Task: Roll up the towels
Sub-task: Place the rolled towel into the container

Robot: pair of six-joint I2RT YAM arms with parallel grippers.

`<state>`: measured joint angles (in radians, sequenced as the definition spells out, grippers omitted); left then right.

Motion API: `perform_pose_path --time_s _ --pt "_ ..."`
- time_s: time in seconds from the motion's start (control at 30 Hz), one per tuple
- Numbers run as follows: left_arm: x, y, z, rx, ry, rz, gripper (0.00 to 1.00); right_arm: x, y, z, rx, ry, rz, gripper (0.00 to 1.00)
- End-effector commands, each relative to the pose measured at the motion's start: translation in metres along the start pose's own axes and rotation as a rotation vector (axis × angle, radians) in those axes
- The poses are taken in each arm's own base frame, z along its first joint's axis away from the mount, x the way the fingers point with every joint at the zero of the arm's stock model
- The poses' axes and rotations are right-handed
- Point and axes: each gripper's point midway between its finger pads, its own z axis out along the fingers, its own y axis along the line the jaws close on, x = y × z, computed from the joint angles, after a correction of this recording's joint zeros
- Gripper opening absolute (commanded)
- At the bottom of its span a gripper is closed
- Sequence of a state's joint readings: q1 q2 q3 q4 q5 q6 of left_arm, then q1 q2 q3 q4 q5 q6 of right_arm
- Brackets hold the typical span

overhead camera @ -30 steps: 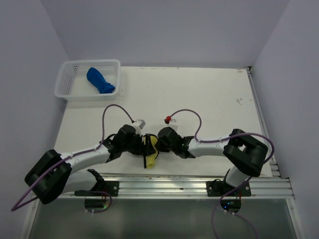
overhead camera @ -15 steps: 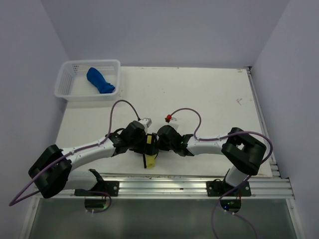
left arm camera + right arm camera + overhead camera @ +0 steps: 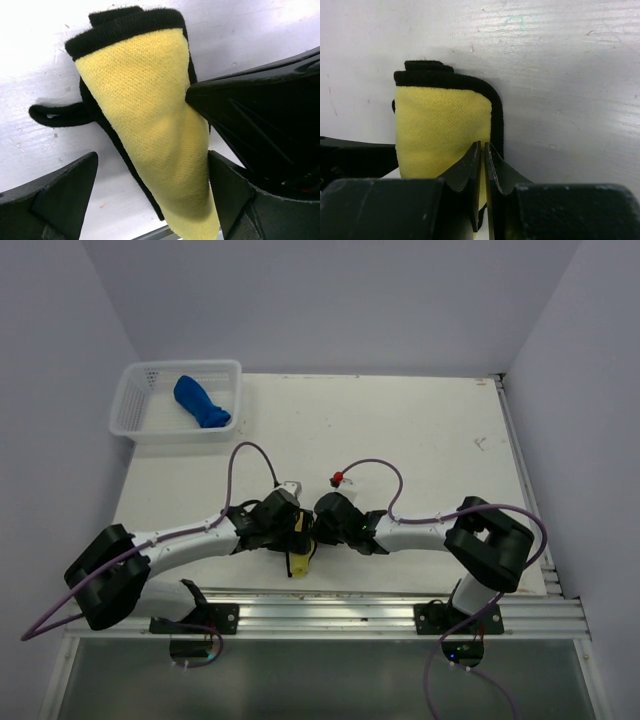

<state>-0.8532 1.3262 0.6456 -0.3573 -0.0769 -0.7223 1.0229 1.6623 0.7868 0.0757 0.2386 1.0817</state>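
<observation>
The yellow towel (image 3: 298,548), edged in black, lies folded near the table's front edge between my two grippers; it fills the left wrist view (image 3: 145,100) and shows in the right wrist view (image 3: 440,120). My right gripper (image 3: 314,530) (image 3: 483,146) is shut on a thin layer of its yellow cloth. My left gripper (image 3: 292,528) (image 3: 151,167) is open, one finger on each side of the towel's narrow end, the right finger touching the cloth. The blue towel (image 3: 200,402) lies bunched in the white basket (image 3: 130,412) at the far left.
The aluminium rail (image 3: 380,612) runs just beyond the table's front edge, close under the yellow towel. A red-tipped cable connector (image 3: 338,479) sits above the right wrist. White table surface (image 3: 400,430) stretches behind the grippers.
My left gripper has stayed at the yellow towel and opened slightly wider, its open fingers still astride it. The right gripper has stayed shut on the cloth and barely moved.
</observation>
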Motion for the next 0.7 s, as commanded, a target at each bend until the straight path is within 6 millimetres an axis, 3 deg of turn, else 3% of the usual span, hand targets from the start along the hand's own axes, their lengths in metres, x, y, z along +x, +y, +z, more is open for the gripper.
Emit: perform_pose_path --time_s 0.0,0.17,0.27,0.33,0.43,0.67 --pt "-0.026 -0.016 -0.011 0.025 -0.101 -0.030 0.93 -0.012 0.028 -0.005 -0.064 -0.019 0.042 0.11" --pt "-0.020 -0.015 -0.004 -0.022 -0.078 -0.004 0.93 -0.012 0.030 -0.007 -0.069 -0.016 0.054 0.13" --pt "-0.013 -0.003 0.004 -0.083 -0.069 0.003 0.93 -0.016 0.024 -0.011 -0.062 -0.020 0.075 0.26" --pt "-0.009 0.002 0.007 -0.105 -0.067 0.000 0.93 -0.024 0.020 -0.018 -0.063 -0.037 0.091 0.41" --pt "-0.014 0.001 0.004 -0.091 -0.101 -0.014 0.93 -0.037 0.004 -0.027 -0.040 -0.067 0.118 0.49" --pt "-0.034 -0.020 -0.009 0.013 -0.183 -0.029 0.92 -0.060 -0.028 -0.045 -0.026 -0.102 0.170 0.50"
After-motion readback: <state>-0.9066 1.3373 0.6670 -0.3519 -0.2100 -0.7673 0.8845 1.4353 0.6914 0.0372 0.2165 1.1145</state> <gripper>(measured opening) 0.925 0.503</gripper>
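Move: The rolled yellow towel lies almost between my left hand's wide-open fingers, its middle about 1 cm to the right, level fore and aft, and some 2 cm below. From my right hand, whose nearly shut tips are at the roll's right edge, the middle is about 3 cm back, 2 cm left and 2 cm down. The white container stands roughly 32 cm ahead and 28 cm left of my left hand, with the blue towel in it some 33 cm ahead and 22 cm left. I open my right fingers to about half and pull that hand off the roll's right edge, going right, up and somewhat forward, about 7 cm in all, fastest at the end. My left hand stays over the yellow roll with its fingers wide open on either side, bobbing a centimetre or so down and back up and easing about 1 cm forward. ##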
